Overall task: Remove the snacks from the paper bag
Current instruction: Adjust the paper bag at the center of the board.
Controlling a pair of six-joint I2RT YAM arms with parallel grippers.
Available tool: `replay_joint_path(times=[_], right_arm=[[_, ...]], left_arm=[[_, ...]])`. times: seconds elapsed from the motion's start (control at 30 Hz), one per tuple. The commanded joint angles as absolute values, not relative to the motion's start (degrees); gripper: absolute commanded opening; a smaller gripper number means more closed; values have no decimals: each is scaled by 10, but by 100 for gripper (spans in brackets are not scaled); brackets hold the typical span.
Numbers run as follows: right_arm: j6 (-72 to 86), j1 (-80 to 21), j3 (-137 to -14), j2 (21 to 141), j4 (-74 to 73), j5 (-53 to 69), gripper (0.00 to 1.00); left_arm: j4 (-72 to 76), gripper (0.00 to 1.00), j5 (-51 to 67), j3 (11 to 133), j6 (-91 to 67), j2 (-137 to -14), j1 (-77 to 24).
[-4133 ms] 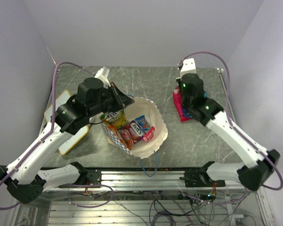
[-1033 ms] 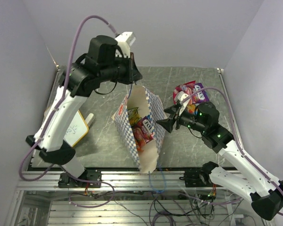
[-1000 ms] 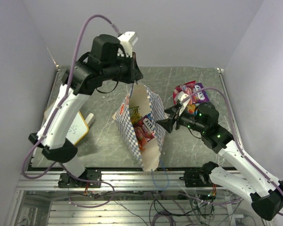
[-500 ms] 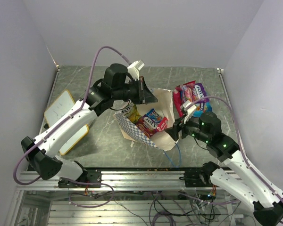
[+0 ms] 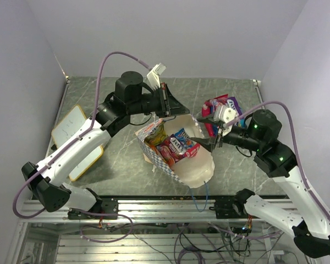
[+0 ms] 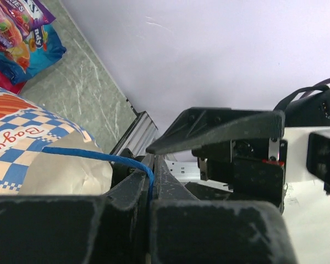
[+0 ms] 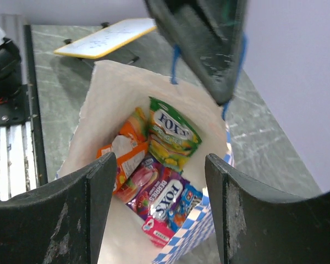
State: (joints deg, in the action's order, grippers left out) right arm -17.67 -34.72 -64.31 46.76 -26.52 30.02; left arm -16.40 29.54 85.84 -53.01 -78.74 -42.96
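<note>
The paper bag [image 5: 201, 168] lies tilted on the table with its mouth open toward the right. My left gripper [image 5: 179, 109] is shut on the bag's blue cord handle [image 6: 99, 157], which runs between its fingers. Several snacks lie inside: a green packet [image 7: 173, 135], an orange one [image 7: 124, 157], a purple one [image 7: 162, 192], a blue one [image 7: 188, 204] and a small pink one [image 7: 157, 231]. My right gripper [image 7: 160, 158] hangs open just above the bag's mouth, holding nothing. More snacks [image 5: 224, 107], red, purple and blue, lie on the table at the back right.
A yellow-edged whiteboard [image 5: 66, 125] lies at the left of the table. The metal rail [image 5: 165, 206] runs along the near edge, with the bag's other blue cord [image 5: 201, 192] trailing toward it. Walls close in behind and on both sides.
My left gripper has come down and to the right with the handle, so the bag went from hanging upright to lying with its mouth open. My right gripper moved up over the mouth.
</note>
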Motion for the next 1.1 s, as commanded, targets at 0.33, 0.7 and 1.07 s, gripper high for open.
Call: replay_joint_path(times=[0.33, 0.7, 1.07], right_arm=[[-351, -466, -500, 513, -108, 247, 62], [-113, -479, -430, 415, -27, 108, 68], [136, -513, -486, 551, 22, 162, 69]], left_arm=[[-177, 7, 227, 897, -472, -751, -429], [-312, 7, 175, 984, -401, -784, -377], [-291, 7, 248, 963, -424, -796, -289]])
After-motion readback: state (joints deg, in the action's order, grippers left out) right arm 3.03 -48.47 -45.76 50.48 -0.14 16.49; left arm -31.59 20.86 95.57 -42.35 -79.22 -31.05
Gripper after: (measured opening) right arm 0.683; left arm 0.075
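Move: The open, empty right hand has the paper bag's middle some 9 cm to its left, about level fore and aft, and roughly 22 cm below. Inside, the red and purple packs lie about 7 cm left, 3 cm farther out and 27 cm down; the pile already taken out is some 18 cm ahead, 13 cm right and 33 cm below. From the left hand, holding the blue handle, the bag's middle is about 4 cm left, 4 cm back and 25 cm down. Left and down goes the open right hand, dipping about 10 cm beside the bag, rising and backing off a little, then pushing left again over the mouth towards the packs, tilting as it goes. The left hand first all but waits, then carries the pinched blue handle some 8 cm forward and 8 cm left, turning nearly 20 degrees counter-clockwise. ##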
